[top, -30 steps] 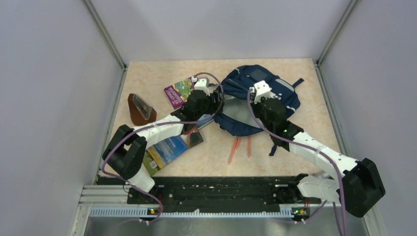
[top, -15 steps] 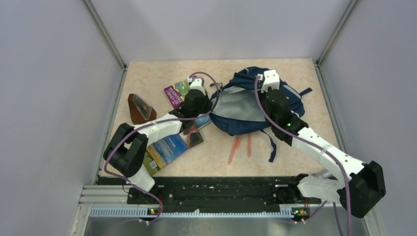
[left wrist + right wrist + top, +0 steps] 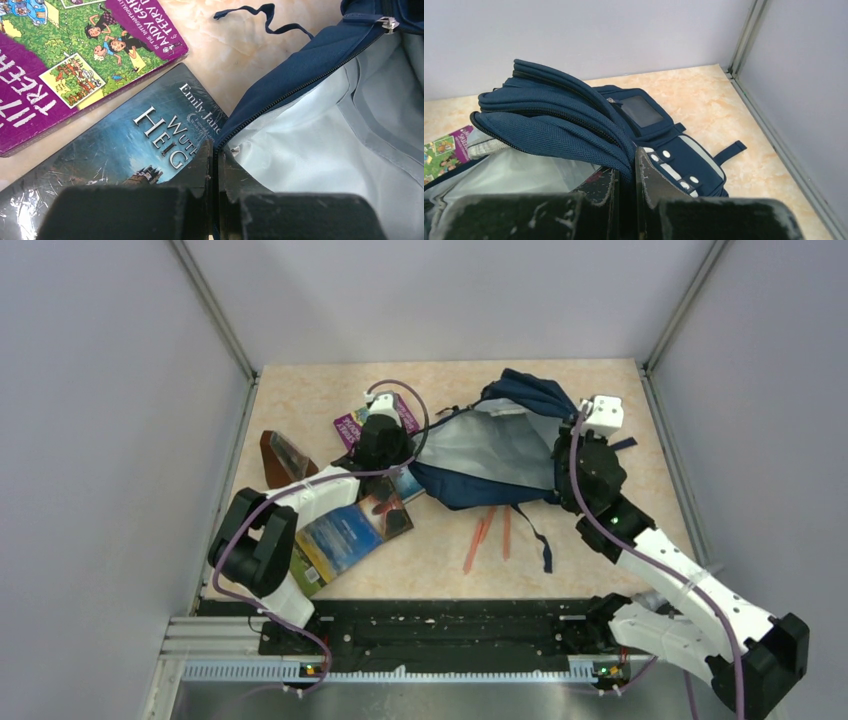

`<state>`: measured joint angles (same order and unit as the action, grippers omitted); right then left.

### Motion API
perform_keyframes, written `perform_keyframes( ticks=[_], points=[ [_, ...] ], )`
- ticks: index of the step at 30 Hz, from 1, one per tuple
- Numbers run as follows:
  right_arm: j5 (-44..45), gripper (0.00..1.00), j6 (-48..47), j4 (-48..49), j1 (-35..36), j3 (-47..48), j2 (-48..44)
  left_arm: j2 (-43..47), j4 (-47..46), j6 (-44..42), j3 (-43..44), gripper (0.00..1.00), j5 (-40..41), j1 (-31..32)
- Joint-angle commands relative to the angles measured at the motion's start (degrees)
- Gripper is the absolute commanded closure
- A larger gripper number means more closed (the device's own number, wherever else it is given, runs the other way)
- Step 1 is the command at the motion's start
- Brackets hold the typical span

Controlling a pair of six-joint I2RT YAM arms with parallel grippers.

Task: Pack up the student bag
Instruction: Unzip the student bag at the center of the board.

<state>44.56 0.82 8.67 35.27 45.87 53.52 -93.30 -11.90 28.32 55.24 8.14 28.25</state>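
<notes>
The student bag [image 3: 478, 489] is a navy backpack lying at the table's far middle, its mouth pulled wide and its pale grey lining [image 3: 490, 445] showing. My left gripper [image 3: 407, 456] is shut on the zip edge at the mouth's left end; in the left wrist view the left gripper [image 3: 216, 152] pinches the zipped rim beside the lining [image 3: 325, 140]. My right gripper [image 3: 560, 458] is shut on the navy fabric at the mouth's right side; the right wrist view has this gripper [image 3: 626, 162] clamping a fold of the bag [image 3: 559, 125].
A purple picture book [image 3: 350, 424] and a dark blue novel [image 3: 125, 145] lie by the left gripper. Another book [image 3: 345, 540] lies under the left arm, a brown wedge-shaped case [image 3: 285, 460] further left. Orange pens [image 3: 480, 540] lie in front of the bag. Walls enclose the table.
The left gripper shut on the bag's zip edge and drew it left. The right gripper carried its fold to the right. The bag's mouth spread open, baring the grey lining.
</notes>
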Motion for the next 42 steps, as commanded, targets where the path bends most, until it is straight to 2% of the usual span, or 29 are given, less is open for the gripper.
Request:
perform_keyframes(
  ticks=[1, 4, 5, 6, 8, 10, 12, 14, 17, 20, 26, 29, 35, 42],
  points=[
    [7.09, 1.00, 5.95, 10.64, -1.08, -0.66, -4.66, -0.69, 6.00, -3.79, 0.68, 1.00, 5.50, -2.32],
    [3.60, 1.00, 7.77, 9.83, -1.08, -2.04, -4.41, -0.22, 7.56, -5.00, 2.31, 1.00, 1.67, -2.31],
    [1.54, 1.00, 8.13, 9.80, -1.08, -2.54, -4.33, 0.21, 7.59, -5.36, 2.48, 0.94, 0.48, -2.26],
    [0.45, 1.00, 8.58, 9.75, -1.08, -2.95, -4.31, 0.81, 7.59, -5.75, 2.54, 0.85, -0.41, -2.24],
    [-0.69, 1.00, 9.73, 9.09, -1.08, -3.43, -4.27, 2.47, 7.64, -6.70, 2.10, 0.57, -1.58, -2.18],
    [-1.17, 1.00, 10.17, 8.55, -1.08, -3.66, -4.04, 4.97, 8.20, -7.21, 1.10, 0.35, -0.86, -2.00],
    [-1.30, 1.00, 10.43, 8.30, -1.07, -3.91, -3.88, 8.40, 8.72, -6.95, -1.22, 0.26, 0.39, -1.81],
    [-1.25, 1.00, 10.52, 8.38, -1.10, -4.19, -3.70, 12.20, 8.93, -6.68, -3.78, 0.20, 1.70, -1.40],
    [-0.97, 1.00, 10.72, 8.08, -1.08, -4.52, -3.46, 17.76, 13.23, -5.74, -6.73, 0.20, 7.97, -0.04],
    [-0.52, 1.00, 10.87, 7.80, -1.08, -5.03, -3.49, 22.02, 22.88, -2.64, -8.11, 0.21, 14.19, 0.46],
    [-0.02, 1.00, 11.19, 8.35, -1.08, -6.22, -3.76, 29.98, 32.19, 3.86, -16.28, 0.20, 19.69, 2.10],
    [-0.09, 1.00, 10.93, 8.25, -1.08, -5.97, -3.01, 34.76, 30.65, 3.13, -20.48, 0.18, 16.96, 2.32],
    [-0.60, 1.00, 10.43, 8.85, -1.08, -6.14, -2.32, 43.95, 23.26, -1.96, -24.92, 0.14, 4.32, 2.32],
    [-2.59, 1.00, 9.72, 8.62, -1.08, -5.64, -0.58, 46.78, 17.32, -3.28, -22.73, 0.13, -10.40, 2.28]
  ],
)
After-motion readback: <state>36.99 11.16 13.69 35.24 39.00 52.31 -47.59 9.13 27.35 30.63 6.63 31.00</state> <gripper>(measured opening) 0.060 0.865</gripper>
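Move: The left fingers still pinch the backpack's zipped left rim; the bag's near-left edge lies about 6 cm back and 4 cm to the right of them, a little below. The purple book is some 12 cm ahead and 9 cm left, the blue book about level and 3 cm left, the sunglasses book 9 cm back and 6 cm left. From the right hand, which holds the flap high, the bag's mouth is centred roughly 13 cm left, 4 cm ahead and well below. Open the left gripper wide to let go of the zipped rim, then draw it back about 16 cm and some 6 cm left, over the sunglasses book's side, rising, dipping and rising again, so it ends open beside the bag's near-left edge. Keep the right fingers shut on the flap, easing it about 3 cm down and 3 cm left with a 10-degree roll, left side up. ##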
